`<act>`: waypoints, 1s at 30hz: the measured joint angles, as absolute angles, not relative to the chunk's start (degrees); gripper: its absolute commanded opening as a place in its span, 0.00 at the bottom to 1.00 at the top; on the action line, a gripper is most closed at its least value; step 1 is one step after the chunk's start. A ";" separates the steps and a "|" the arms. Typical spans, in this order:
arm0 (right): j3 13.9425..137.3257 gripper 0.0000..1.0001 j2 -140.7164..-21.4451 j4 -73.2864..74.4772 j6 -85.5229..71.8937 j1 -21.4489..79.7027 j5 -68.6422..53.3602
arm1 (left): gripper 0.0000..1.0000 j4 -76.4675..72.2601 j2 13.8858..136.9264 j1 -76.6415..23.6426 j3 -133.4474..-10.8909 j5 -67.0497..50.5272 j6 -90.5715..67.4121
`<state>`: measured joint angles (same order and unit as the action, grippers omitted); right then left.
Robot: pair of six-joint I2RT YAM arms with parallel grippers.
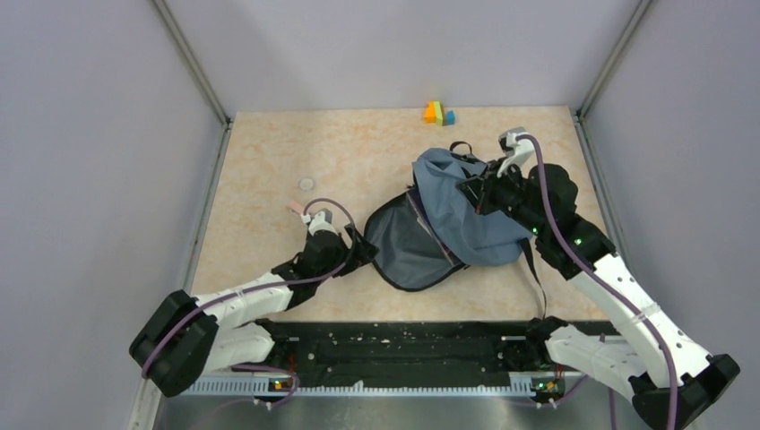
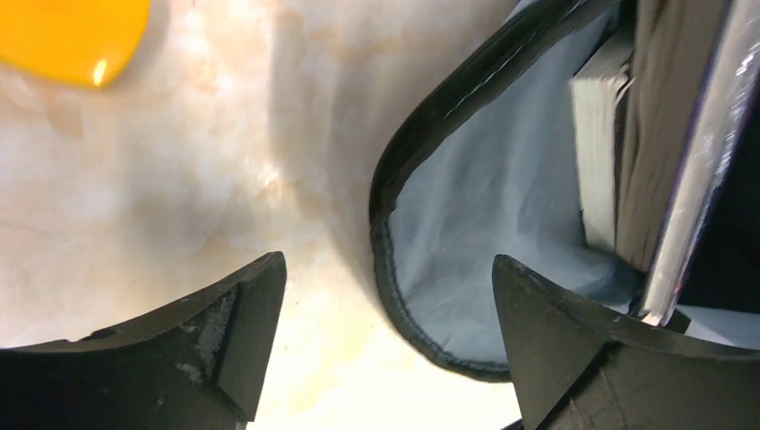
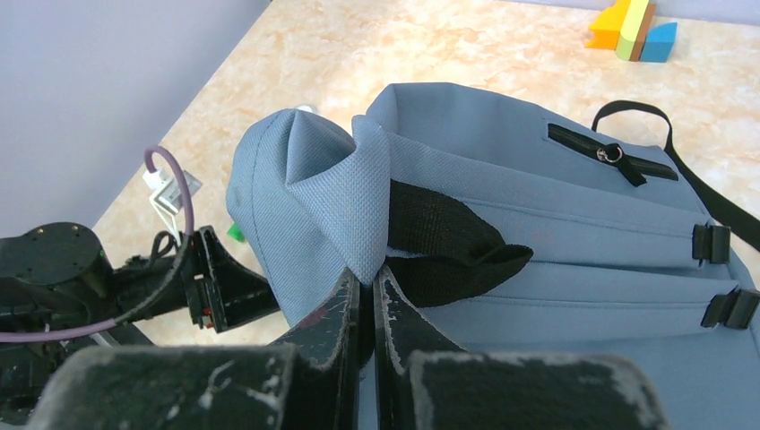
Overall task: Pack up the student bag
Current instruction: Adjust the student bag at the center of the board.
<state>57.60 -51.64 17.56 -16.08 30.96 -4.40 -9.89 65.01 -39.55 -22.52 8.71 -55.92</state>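
The student bag point(image 1: 470, 215) is grey-blue and lies right of the table's middle, its mouth gaping toward the left with the dark lining point(image 1: 408, 246) showing. My right gripper point(image 1: 468, 191) is shut on a pinched fold of the bag's fabric point(image 3: 367, 224) beside a black strap point(image 3: 448, 246), holding the top up. At the mouth, my left gripper point(image 2: 385, 305) stands open, low over the table. The bag's bound rim point(image 2: 394, 269) curves between its fingers, touching neither. Books point(image 2: 596, 143) stand on edge inside the bag.
Coloured blocks point(image 1: 438, 113) sit at the table's far edge. A small white disc point(image 1: 306, 184) and a pink piece point(image 1: 296, 207) lie left of my left arm. A yellow object point(image 2: 67, 36) lies on the table ahead of the left gripper. Grey walls enclose three sides.
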 measured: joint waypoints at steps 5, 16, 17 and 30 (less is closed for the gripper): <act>57.34 0.00 -51.59 17.45 -16.10 30.96 -4.40 | 0.71 -14.24 67.42 -38.61 -18.13 4.23 -58.67; 57.19 0.00 -51.59 17.41 -16.25 30.96 -4.58 | 0.59 -32.32 78.94 -36.40 -16.49 2.11 -62.96; 57.04 0.00 -51.59 17.32 -16.27 30.96 -4.58 | 0.56 -34.39 80.34 -36.40 -16.58 2.02 -63.05; 58.33 0.00 -54.81 14.70 -12.40 30.98 0.99 | 0.00 -35.62 74.67 -35.09 -23.05 -2.46 -51.94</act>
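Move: Just in front of the left hand's open fingers is the student bag's black-edged opening rim, about 2 cm ahead, 2 cm to the right and 5 cm below. The books inside the bag stand some 12 cm to this hand's right and 4 cm ahead, about 2 cm below it; the yellow block lies about 5 cm ahead, 8 cm left and 7 cm below. From the right hand, the rim is roughly level fore and aft, 16 cm left and 28 cm below. Dipping some 4 cm with a slight draw back, the left hand then works forward and right onto the bag's rim, narrows its fingers and pinches the black edge shut between them. It then rises sharply, about 8 cm, still edging forward with the fingers tipping up. The right hand keeps its pinch on the flap, nearly still until it shifts about 2.5 cm forward at the end. ##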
